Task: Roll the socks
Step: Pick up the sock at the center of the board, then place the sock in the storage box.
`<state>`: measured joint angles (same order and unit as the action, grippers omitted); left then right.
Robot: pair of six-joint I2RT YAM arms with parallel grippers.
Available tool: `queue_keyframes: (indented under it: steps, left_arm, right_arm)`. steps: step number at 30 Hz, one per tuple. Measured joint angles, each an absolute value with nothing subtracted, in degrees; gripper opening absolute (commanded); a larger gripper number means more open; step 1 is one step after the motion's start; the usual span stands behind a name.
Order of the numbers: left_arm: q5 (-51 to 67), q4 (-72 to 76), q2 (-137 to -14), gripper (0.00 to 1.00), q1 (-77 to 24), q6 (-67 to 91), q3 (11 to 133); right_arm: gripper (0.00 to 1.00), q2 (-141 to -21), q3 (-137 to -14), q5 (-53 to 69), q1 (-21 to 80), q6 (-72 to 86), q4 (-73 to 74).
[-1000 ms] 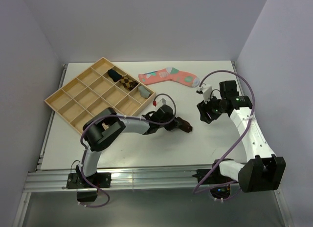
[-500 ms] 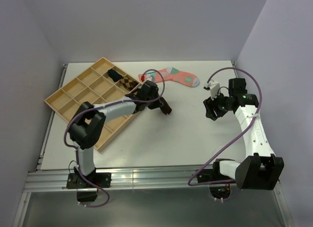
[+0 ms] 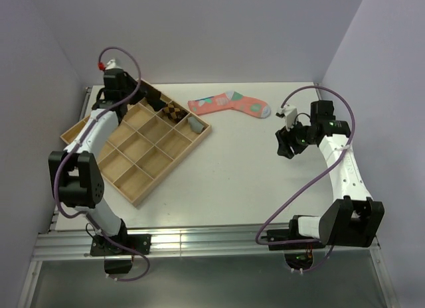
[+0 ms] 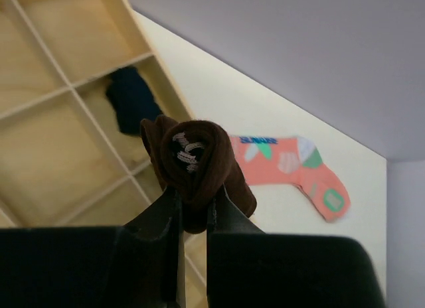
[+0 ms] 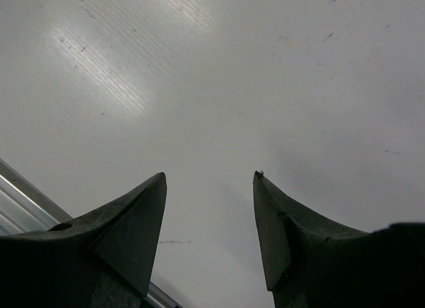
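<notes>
A rolled dark brown sock (image 4: 199,155), with white stripes showing at its core, is pinched between the jaws of my left gripper (image 4: 192,198), which is shut on it. It hangs above the wooden tray's compartments (image 4: 60,155). From above, the left gripper (image 3: 133,90) is at the tray's far-left corner (image 3: 136,82). A small grey sock roll (image 3: 194,124) lies in a compartment at the tray's right edge. My right gripper (image 3: 284,142) (image 5: 209,178) stands open over bare table at the right, nothing between its fingers.
A pink patterned sock (image 3: 229,103) (image 4: 285,165) lies flat at the back of the table. The tray also holds a dark navy roll (image 3: 156,101) (image 4: 133,99) and a checkered roll (image 3: 174,111). Grey walls close in on the left, back and right.
My left arm swung from the table's middle to the back left over the tray, carrying the brown sock roll. The right arm drew back a little to the right, still open.
</notes>
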<state>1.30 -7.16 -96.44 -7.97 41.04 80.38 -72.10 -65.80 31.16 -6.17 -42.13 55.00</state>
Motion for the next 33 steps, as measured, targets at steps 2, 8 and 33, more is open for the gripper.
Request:
queue_keyframes:
  steps: [2, 8, 33]
  left_arm:
    - [3.62, -6.76, -97.56, 0.00, -4.14, 39.88, 80.38]
    - [11.40, -6.24, -106.94, 0.00, 1.54, 36.69, 81.54]
    - [8.01, -23.59, -124.14, 0.13, 5.63, 37.54, 95.00]
  right_arm:
    - [0.62, -72.75, -66.13, 31.53, -6.17, -42.39, 55.13]
    - [0.62, -75.13, -66.30, 32.08, -6.17, -43.18, 55.13]
    - [0.62, -76.31, -65.10, 32.03, -6.17, -44.47, 54.74]
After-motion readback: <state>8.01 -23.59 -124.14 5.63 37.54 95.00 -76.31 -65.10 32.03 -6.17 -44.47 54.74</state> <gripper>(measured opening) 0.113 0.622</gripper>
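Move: The left hand already holds the rolled brown sock; the empty tray compartment it is bound for lies about 10 cm to its left, 3 cm ahead and some 21 cm below. At much that depth, the navy sock sits about 9 cm ahead and 1 cm left, the checkered sock 3 cm ahead and 6 cm right. From the idle right hand the compartment is roughly 57 cm left, 24 cm ahead and 15 cm below. Still gripping, the left hand sinks some 19 cm and shifts 10 cm left into the compartment, tipping down. ##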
